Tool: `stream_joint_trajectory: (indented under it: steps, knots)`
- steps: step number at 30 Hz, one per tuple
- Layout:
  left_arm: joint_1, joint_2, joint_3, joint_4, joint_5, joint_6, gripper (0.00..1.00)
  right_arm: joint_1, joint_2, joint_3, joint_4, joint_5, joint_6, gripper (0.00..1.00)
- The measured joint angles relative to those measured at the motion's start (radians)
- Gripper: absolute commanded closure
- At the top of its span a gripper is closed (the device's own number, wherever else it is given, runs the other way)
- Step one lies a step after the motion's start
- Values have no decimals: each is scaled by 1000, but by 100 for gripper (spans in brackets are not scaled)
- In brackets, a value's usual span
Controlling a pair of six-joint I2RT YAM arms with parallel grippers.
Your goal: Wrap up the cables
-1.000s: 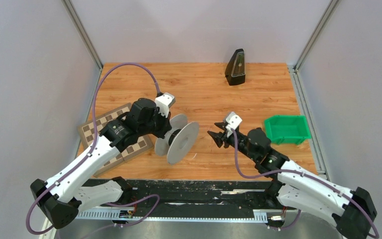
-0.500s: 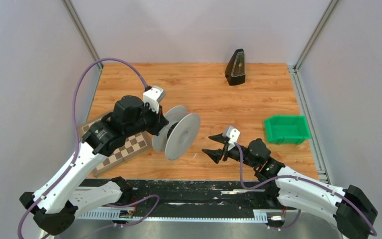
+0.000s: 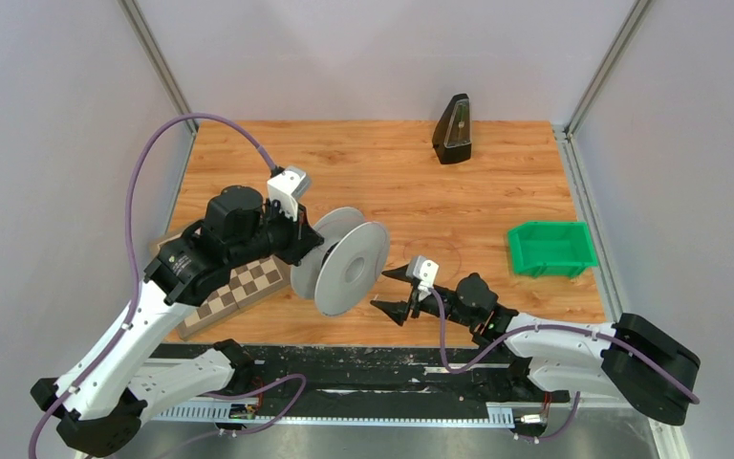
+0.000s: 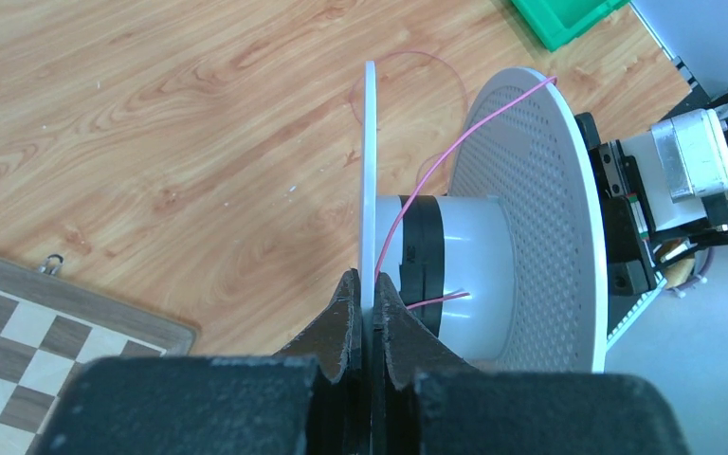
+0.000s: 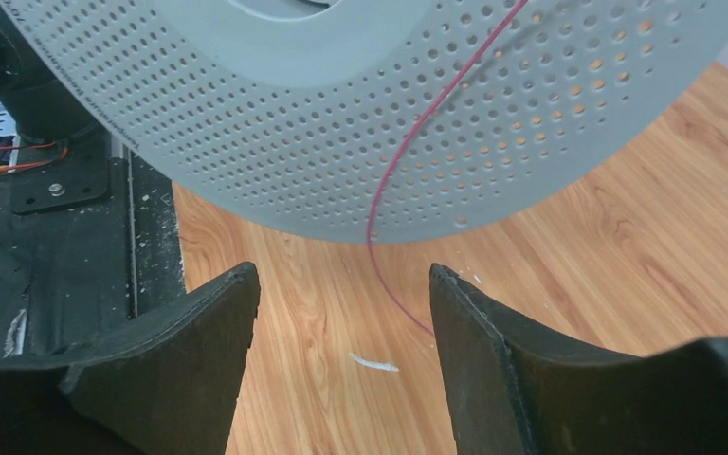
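A white spool with perforated flanges hangs tilted above the wooden table. My left gripper is shut on the rim of its nearer flange, fingertips pinching the thin edge. A thin pink cable runs from the white core over the far flange to a loose loop on the table. My right gripper is open just right of the spool, low over the table. In the right wrist view the cable crosses the flange and drops ahead of the open right gripper, untouched.
A chessboard lies under the left arm. A green bin sits at the right, a black wedge-shaped object at the back. A black strip runs along the near edge. Metal posts frame the table.
The left arm lifted the spool higher. The right arm swung down and left toward the spool's lower edge, and its jaws opened wider.
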Motion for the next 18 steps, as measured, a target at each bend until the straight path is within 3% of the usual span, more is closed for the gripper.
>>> stream_joint_trajectory:
  steps: [8,10,11,15,18]
  knots:
    - [0,-25,2,-8,43,-2,100,12,18,-14,99,36,-89,33]
    - [0,-37,2,-7,53,-4,100,12,38,-14,105,35,-110,38]
    - [0,-43,2,-6,59,-6,100,12,51,-14,104,35,-116,44]
    - [0,-69,-5,17,89,-11,100,13,99,-14,101,45,-137,87]
    - [0,-84,-7,28,106,-11,100,16,87,-22,122,97,-112,100]
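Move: The pink cable hangs off the spool's near flange, between the right hand's open fingers, about 1 cm ahead and 1 cm left of that hand, level with it. The held spool's middle is some 5 cm ahead of the right hand, 8 cm left and 10 cm above. From the left hand, the cable's hanging stretch lies about 17 cm right, 2 cm back and 16 cm below. Right hand edges 2 cm forward, dips, and pinches the cable; left draws spool 3 cm back and up. ##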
